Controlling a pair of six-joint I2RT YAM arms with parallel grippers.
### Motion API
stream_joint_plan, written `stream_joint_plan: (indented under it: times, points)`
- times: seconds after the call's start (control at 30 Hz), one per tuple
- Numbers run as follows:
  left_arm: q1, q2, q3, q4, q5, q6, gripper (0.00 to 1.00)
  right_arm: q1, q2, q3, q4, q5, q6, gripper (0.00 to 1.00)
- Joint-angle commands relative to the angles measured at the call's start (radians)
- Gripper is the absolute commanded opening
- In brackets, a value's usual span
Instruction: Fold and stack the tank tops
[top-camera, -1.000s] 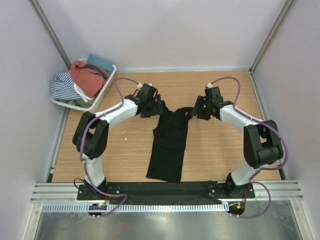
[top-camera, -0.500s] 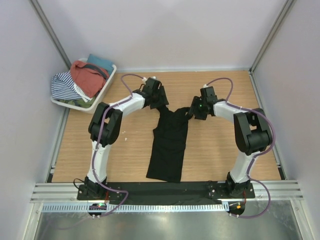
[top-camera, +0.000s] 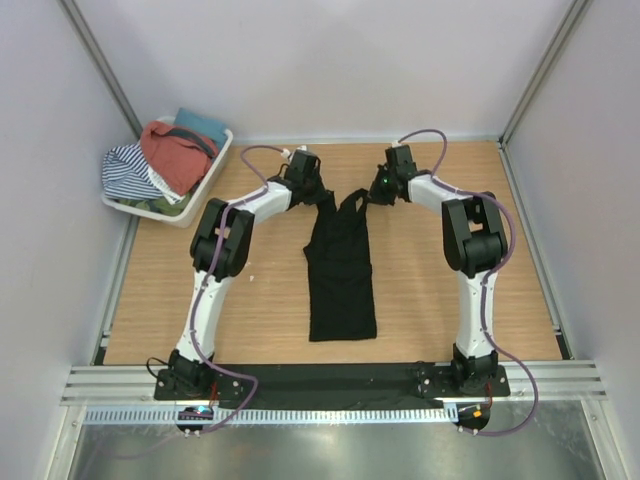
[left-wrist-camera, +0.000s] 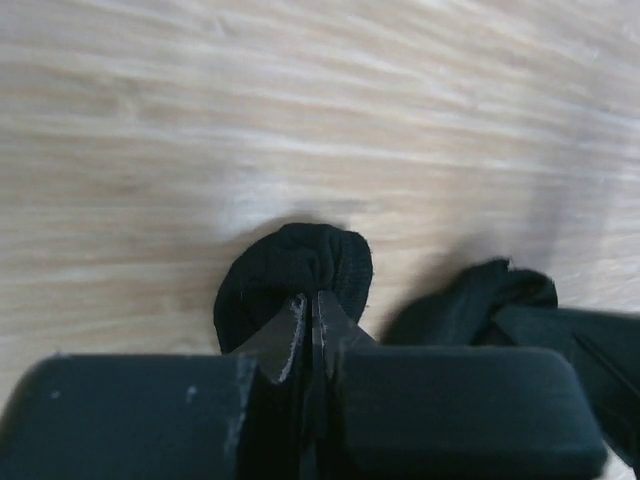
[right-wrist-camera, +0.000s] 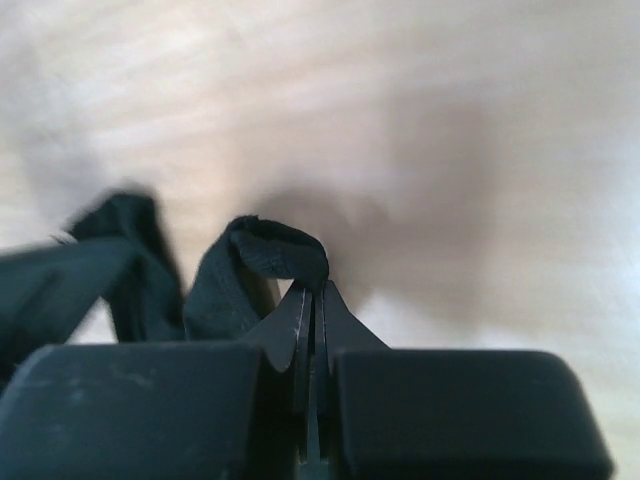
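Note:
The black tank top lies stretched lengthwise on the wooden table, straps toward the far side. My left gripper is shut on its left strap, which bunches into a black loop right ahead of the fingertips. At the other strap my right gripper is shut, a fold of black strap pinched at its tips. The rust-red tank top sits heaped in the white basket at the far left.
The basket also holds a striped cloth and a teal cloth. Grey walls close the table at the back and on both sides. Both arms reach far out from their bases at the near edge.
Both grippers have closed on the straps and moved toward the far wall. The black top was dragged away from the near edge and pulled straighter.

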Motion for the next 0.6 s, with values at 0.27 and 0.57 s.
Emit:
stream_joint_plan:
  times: [0.27,0.57]
  points:
    - [0.073,0.098,0.194,0.098,0.036,-0.048,0.59,0.015,0.196,0.435,-0.088,-0.047,0.013,0.42]
    - [0.130,-0.026,0.197,-0.039,0.043,0.079,0.86,0.013,-0.016,0.288,-0.094,0.017,-0.056,0.65]
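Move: The black tank top's two straps are each pinched at a fingertip, just above the table: the left strap in the left hand, the right strap in the right hand, some 11 cm apart and about level. The garment's middle trails roughly 21 cm back, 4 cm right of the left hand and 6 cm left of the right. Its hem is some 41 cm back, 4 cm right of the left hand and 7 cm left of the right. The tank top is dragged forward by its straps, both hands running about 7 cm farther out towards the far wall, the right also veering some 3 cm left. Both grippers open on the way. The left rises about 2 cm and then swings nearly 5 cm left, away from the right strap; the right lifts clear to about 3 cm up and eases back a centimetre. ##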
